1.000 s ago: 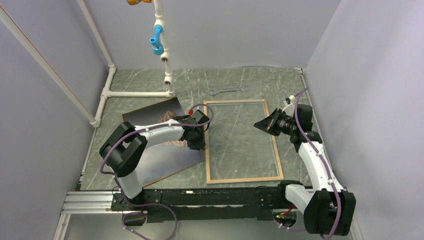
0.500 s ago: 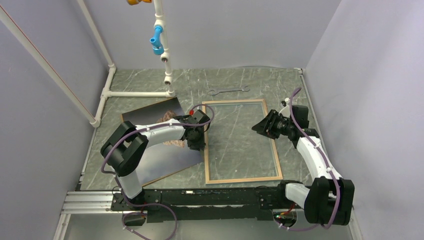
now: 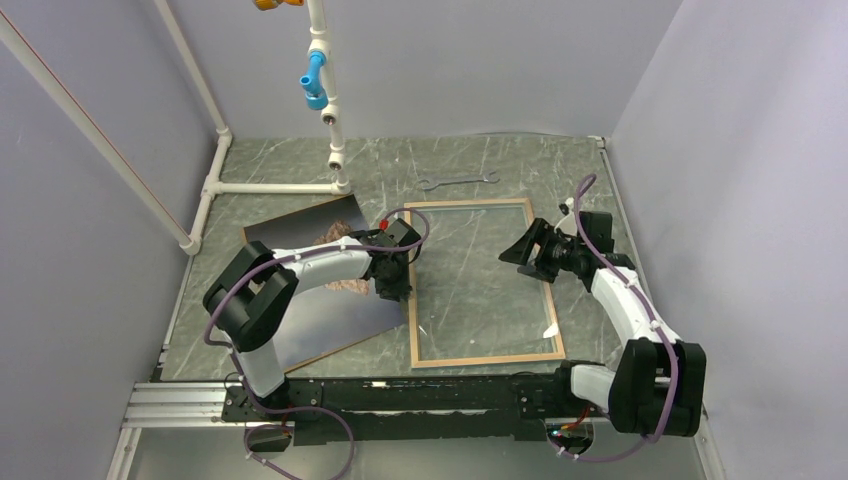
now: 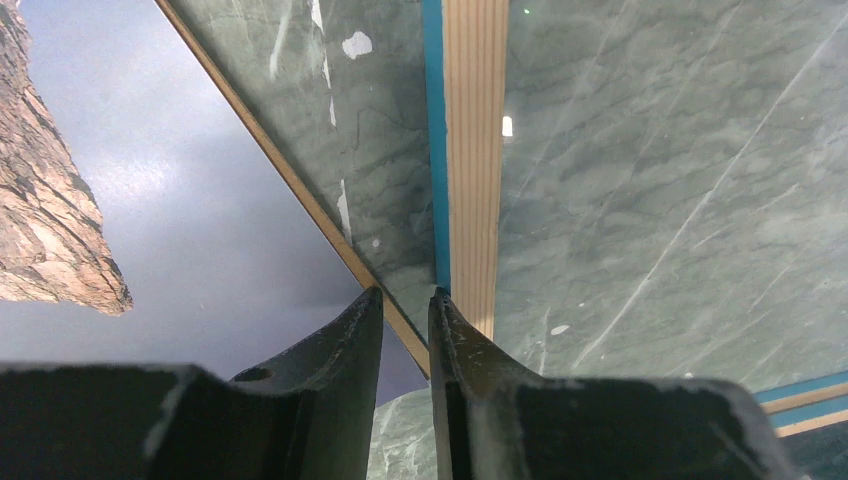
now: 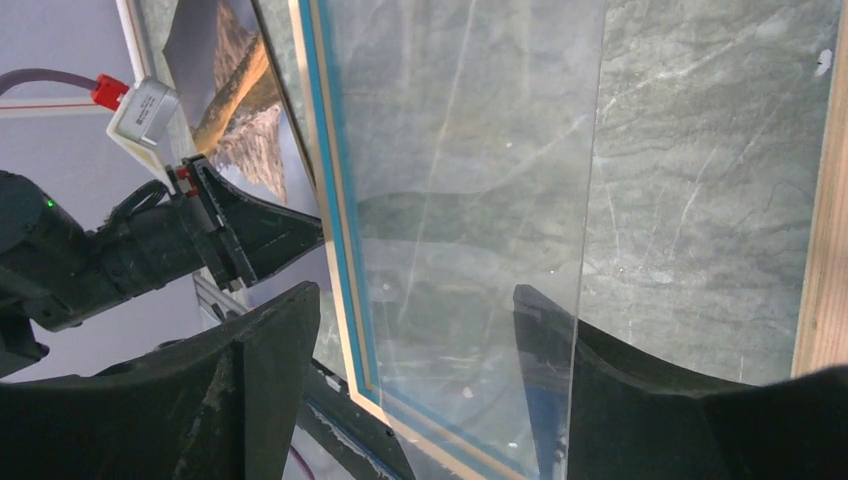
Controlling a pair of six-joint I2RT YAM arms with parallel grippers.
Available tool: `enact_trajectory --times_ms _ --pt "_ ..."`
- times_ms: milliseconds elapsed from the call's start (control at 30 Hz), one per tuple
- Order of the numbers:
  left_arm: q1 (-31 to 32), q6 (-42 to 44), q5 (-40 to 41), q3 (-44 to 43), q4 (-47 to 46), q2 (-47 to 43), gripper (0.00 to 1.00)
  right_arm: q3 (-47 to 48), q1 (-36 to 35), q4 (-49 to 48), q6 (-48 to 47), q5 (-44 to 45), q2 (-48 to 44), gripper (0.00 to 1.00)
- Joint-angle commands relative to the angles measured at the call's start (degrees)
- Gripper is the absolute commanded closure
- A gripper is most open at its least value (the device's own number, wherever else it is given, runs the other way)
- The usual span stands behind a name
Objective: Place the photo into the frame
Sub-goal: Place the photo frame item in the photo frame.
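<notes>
The frame (image 3: 490, 357) lies flat mid-table with its tan wood back up; its blue edge shows in the left wrist view (image 4: 475, 150) and the right wrist view (image 5: 330, 200). A clear sheet (image 5: 470, 200) is tilted up over its opening. The photo (image 3: 330, 315) lies face up to the frame's left on a brown board (image 4: 300, 190). My left gripper (image 3: 395, 290) points down at the photo's right edge, beside the frame's left rail, its jaws (image 4: 405, 295) a narrow gap apart. My right gripper (image 3: 518, 248) hovers over the frame's right side, open wide (image 5: 415, 295), clamping nothing.
A metal wrench (image 3: 458, 181) lies behind the frame. A white pipe stand (image 3: 335, 150) with a blue fitting (image 3: 314, 85) rises at the back left. Grey walls close in both sides. The arms' mounting rail (image 3: 200, 400) runs along the near edge.
My right gripper has gone from shut to wide open and shifted a little left over the frame. The left arm and the photo have not moved.
</notes>
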State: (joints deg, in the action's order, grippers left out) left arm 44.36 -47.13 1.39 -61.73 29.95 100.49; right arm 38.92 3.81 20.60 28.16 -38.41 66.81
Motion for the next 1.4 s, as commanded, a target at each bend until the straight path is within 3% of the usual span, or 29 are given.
enact_trajectory --times_ms 0,367,1367 --pt "0.6 1.2 0.4 -0.9 -0.3 2.1 0.71 0.1 -0.4 -1.0 -1.7 0.2 1.4 0.25" --pt "0.6 1.5 0.1 -1.6 0.0 2.8 0.72 1.1 -0.4 -0.1 -4.4 3.1 4.3 0.01" --pt "0.7 1.8 0.0 -2.0 0.4 3.1 0.73 2.8 -1.0 4.9 -6.7 19.8 5.4 0.0"
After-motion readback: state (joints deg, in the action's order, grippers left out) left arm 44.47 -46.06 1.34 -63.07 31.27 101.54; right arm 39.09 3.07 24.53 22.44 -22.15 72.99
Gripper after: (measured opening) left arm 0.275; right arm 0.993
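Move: Some 10 cm to the right of the right hand, level with it fore and aft and about 11 cm below, runs the frame's right bar. The clear sheet's loose right edge lies roughly 4 cm to the hand's right, about at fingertip height; the left bar is some 22 cm to the hand's left, and the near bar about 16 cm back and 5 cm left. From the left hand the right bar is about 37 cm to the right and 2 cm lower. Sinking about 6 cm towards the frame, the right hand soon also drifts some 4 cm right, towards the right bar. Its part-open fingers spread fully early on, and the wrist rolls about 15 degrees, left side down, tipping slightly steeper. The right finger stays under or against the clear sheet's right edge, going down with it. ##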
